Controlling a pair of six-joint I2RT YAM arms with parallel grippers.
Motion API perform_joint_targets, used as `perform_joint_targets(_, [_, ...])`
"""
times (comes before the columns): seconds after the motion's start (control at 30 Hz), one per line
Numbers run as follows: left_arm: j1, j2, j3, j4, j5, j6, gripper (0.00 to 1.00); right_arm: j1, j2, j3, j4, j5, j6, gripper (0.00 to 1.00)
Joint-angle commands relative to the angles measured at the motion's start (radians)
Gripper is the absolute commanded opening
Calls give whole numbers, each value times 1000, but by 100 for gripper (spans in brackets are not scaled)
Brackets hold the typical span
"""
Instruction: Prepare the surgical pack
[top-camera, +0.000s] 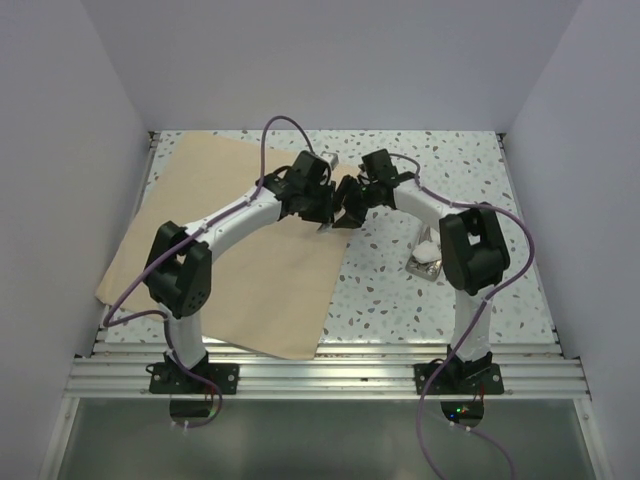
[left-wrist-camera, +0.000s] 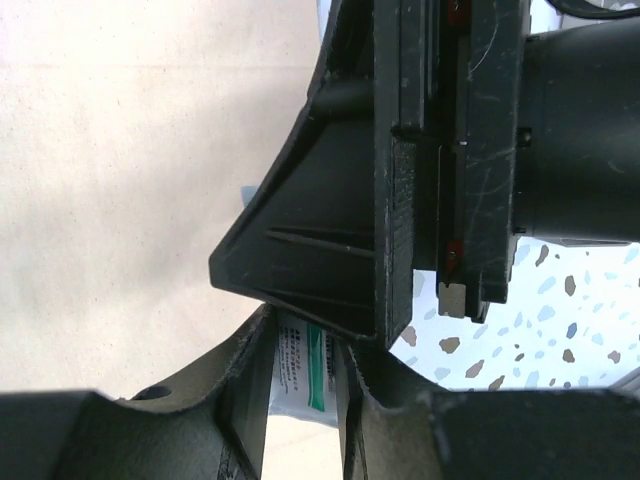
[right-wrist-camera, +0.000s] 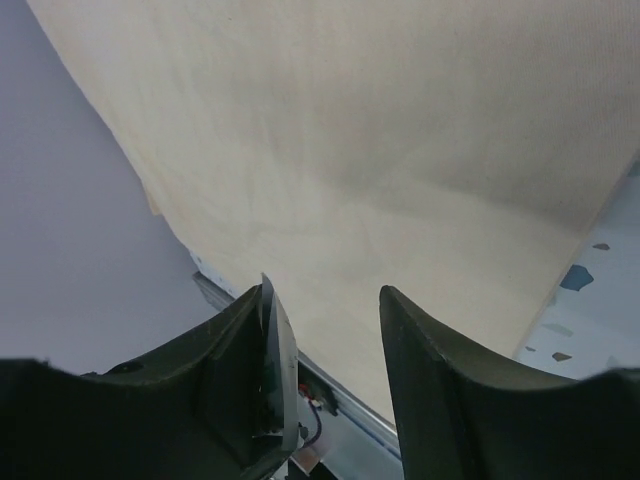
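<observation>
The tan wrap sheet (top-camera: 240, 250) lies flat on the left half of the table. Both grippers meet above its right edge. My left gripper (top-camera: 326, 215) (left-wrist-camera: 305, 335) is shut on a white packet with green print (left-wrist-camera: 303, 372), held upright between its fingers. My right gripper (top-camera: 350, 203) (right-wrist-camera: 325, 290) faces it closely and fills the left wrist view as a black body (left-wrist-camera: 340, 220). Its fingers stand open with the packet's edge between them, only the tan sheet (right-wrist-camera: 380, 150) beyond. A small steel tray (top-camera: 424, 266) with something white in it sits to the right, beside the right arm.
The speckled white tabletop (top-camera: 390, 290) shows right of the sheet. White walls close in the left, right and back. A metal rail (top-camera: 320, 375) runs along the near edge by the arm bases.
</observation>
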Motion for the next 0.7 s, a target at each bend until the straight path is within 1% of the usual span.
perform_joint_targets(0.0, [1,-36,16,18,-7,27,33,3,-60,-33,11,-35,11,51])
perform_joint_targets(0.07, [1,-36,13,20,-1,30,33,2,-65,-37,15,-36,8,46])
perform_joint_targets(0.1, [1,-37,11,21,4,31,34,2,-64,-36,20,-36,8,37])
perform_joint_targets(0.23, [-1,-47,2,17,20,54,48,0,-62,-18,14,-42,-2,19])
perform_joint_targets(0.3, [4,-62,-6,26,28,65,53,2,-76,-19,15,-27,-9,10])
perform_joint_targets(0.37, [4,-76,-13,29,25,79,61,0,-86,-24,2,-16,-10,9])
perform_joint_targets(0.4, [10,-86,-15,24,19,84,63,-5,-99,-30,-3,-13,-13,6])
perform_joint_targets(0.43, [14,-96,-24,20,4,93,65,-9,-108,-36,-18,-7,-25,5])
perform_joint_targets(0.5, [36,-129,-47,13,-13,97,66,-32,-146,-53,-43,5,-50,5])
perform_joint_targets(0.53, [48,-143,-82,12,-13,99,66,-46,-162,-60,-78,8,-96,5])
perform_joint_targets(0.6, [91,-183,-125,9,8,107,67,-121,-235,-88,-130,34,-160,5])
perform_joint_targets(0.63, [103,-195,-174,7,20,116,66,-159,-264,-103,-149,37,-235,5])
perform_joint_targets(0.67, [117,-218,-197,0,19,122,65,-246,-289,-117,-203,46,-278,5])
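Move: The green-striped packet is still pinched in the left fingers, its middle some 2 cm ahead of that hand, 1 cm to the right and 2 cm below. From the right hand, its half-open fingers around the packet, that middle lies about 1 cm back, level sideways and 1 cm below. The metal tray is roughly 8 cm back, 23 cm right and 8 cm below the right hand; its nearer gauze pad lies about 10 cm back and 22 cm right, equally low. The packet changes hands in the air: the right hand settles about 1 cm back and down and shuts its fingers on it, while the left stays put and opens. Once the left has let go, the hands part, the right carrying the packet about 5 cm to its right towards the tray and rising some 3 cm, the left drawing off 4 to 5 cm to its left and slightly up. ##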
